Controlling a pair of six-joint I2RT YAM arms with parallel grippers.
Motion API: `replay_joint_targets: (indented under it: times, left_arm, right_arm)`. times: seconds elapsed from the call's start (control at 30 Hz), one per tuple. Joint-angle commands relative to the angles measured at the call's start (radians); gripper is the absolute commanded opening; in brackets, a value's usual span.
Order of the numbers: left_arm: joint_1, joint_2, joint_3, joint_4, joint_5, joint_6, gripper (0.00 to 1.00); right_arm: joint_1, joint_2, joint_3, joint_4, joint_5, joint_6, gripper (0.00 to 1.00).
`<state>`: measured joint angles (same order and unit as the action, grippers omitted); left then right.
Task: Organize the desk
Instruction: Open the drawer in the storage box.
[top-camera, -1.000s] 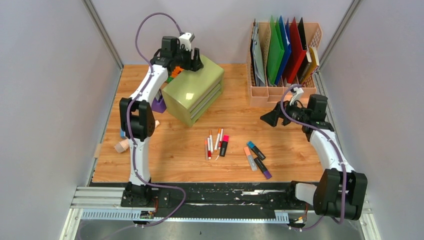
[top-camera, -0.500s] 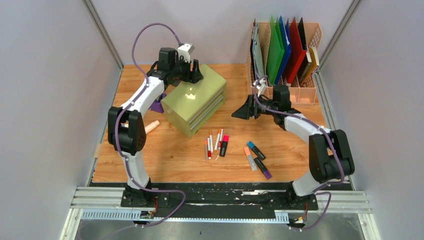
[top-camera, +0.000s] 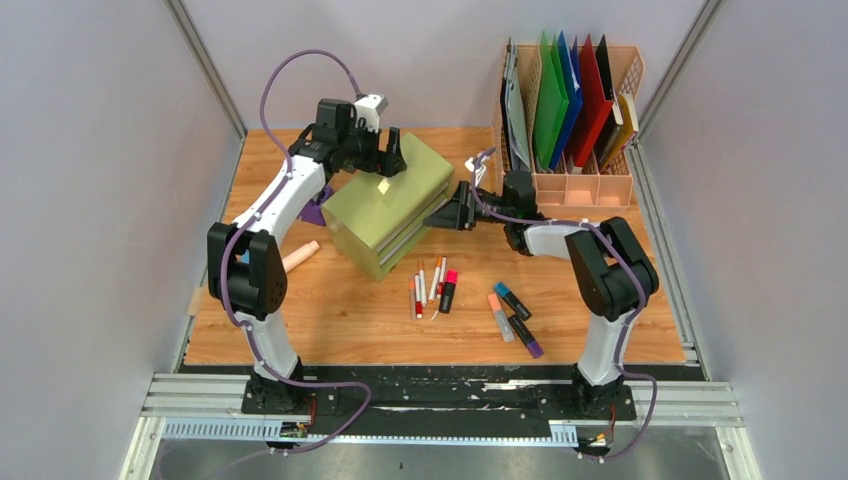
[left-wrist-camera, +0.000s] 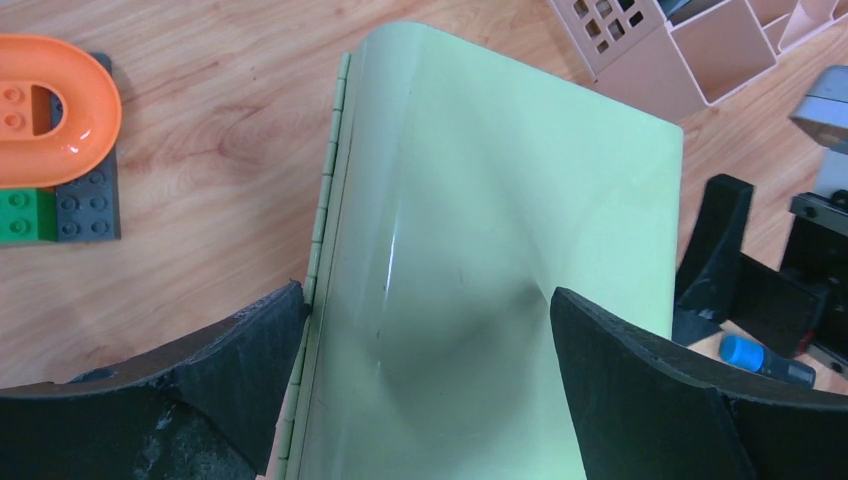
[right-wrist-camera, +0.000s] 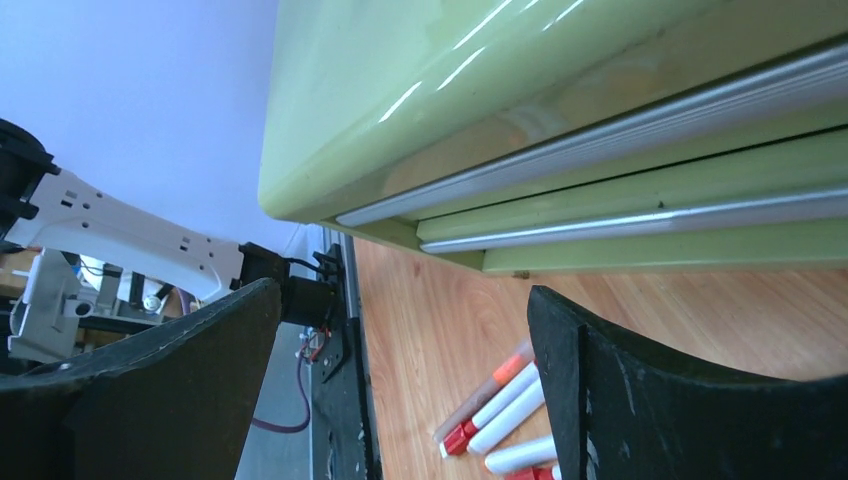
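Note:
The desk (top-camera: 330, 320) is an orange-brown wood top. An olive-green drawer chest (top-camera: 385, 205) stands skewed on its back left part. My left gripper (top-camera: 385, 160) hovers open over the chest's top (left-wrist-camera: 480, 200). Its left finger (left-wrist-camera: 250, 350) is at the hinged back edge and its right finger (left-wrist-camera: 620, 370) is above the lid, with nothing held. My right gripper (top-camera: 452, 212) is open, well above the desk, at the chest's right front corner. It faces the drawer fronts (right-wrist-camera: 620, 170) and nothing is between its fingers.
Red-and-white pens (top-camera: 430, 285) and highlighters (top-camera: 515, 318) lie loose in front of the chest. A peach file rack (top-camera: 570, 100) with folders stands at the back right. Orange and green toy bricks (left-wrist-camera: 50, 110) and a peach cylinder (top-camera: 300, 255) lie left of the chest.
My right arm has swung left from beside the file rack to the chest's right front corner. My left gripper has stayed over the chest's top and its jaws have widened.

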<state>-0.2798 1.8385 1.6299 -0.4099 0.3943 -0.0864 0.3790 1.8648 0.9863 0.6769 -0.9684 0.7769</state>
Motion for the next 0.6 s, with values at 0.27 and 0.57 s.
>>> replay_joint_targets:
  times: [0.27,0.57]
  left_arm:
    - [-0.007,0.022,0.015,-0.302,-0.005,-0.032,1.00]
    - [-0.001,0.008,0.015,-0.300,-0.012,-0.037,1.00]
  right_arm:
    - [0.024,0.165,0.069,0.441,0.098,0.308,0.95]
    - [0.028,0.244,0.170,0.464,0.103,0.406,0.92]
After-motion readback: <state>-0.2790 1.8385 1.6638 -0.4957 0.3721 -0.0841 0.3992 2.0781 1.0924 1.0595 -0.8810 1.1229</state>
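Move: The upper drawer's front in the storage box lies about 5 cm left of the right hand, its middle some 1 cm ahead and roughly level. The white markers lie about 16 cm back, 1 cm left and 14 cm down from this hand; the pink-capped marker is equally low, some 17 cm back and 3 cm right. From the left hand, over the box top, the drawer front is about 10 cm back, 4 cm right and 6 cm down. The open right hand goes about 4 cm forward and 2.5 left towards the upper drawer's far half, fingertips tipping up. ##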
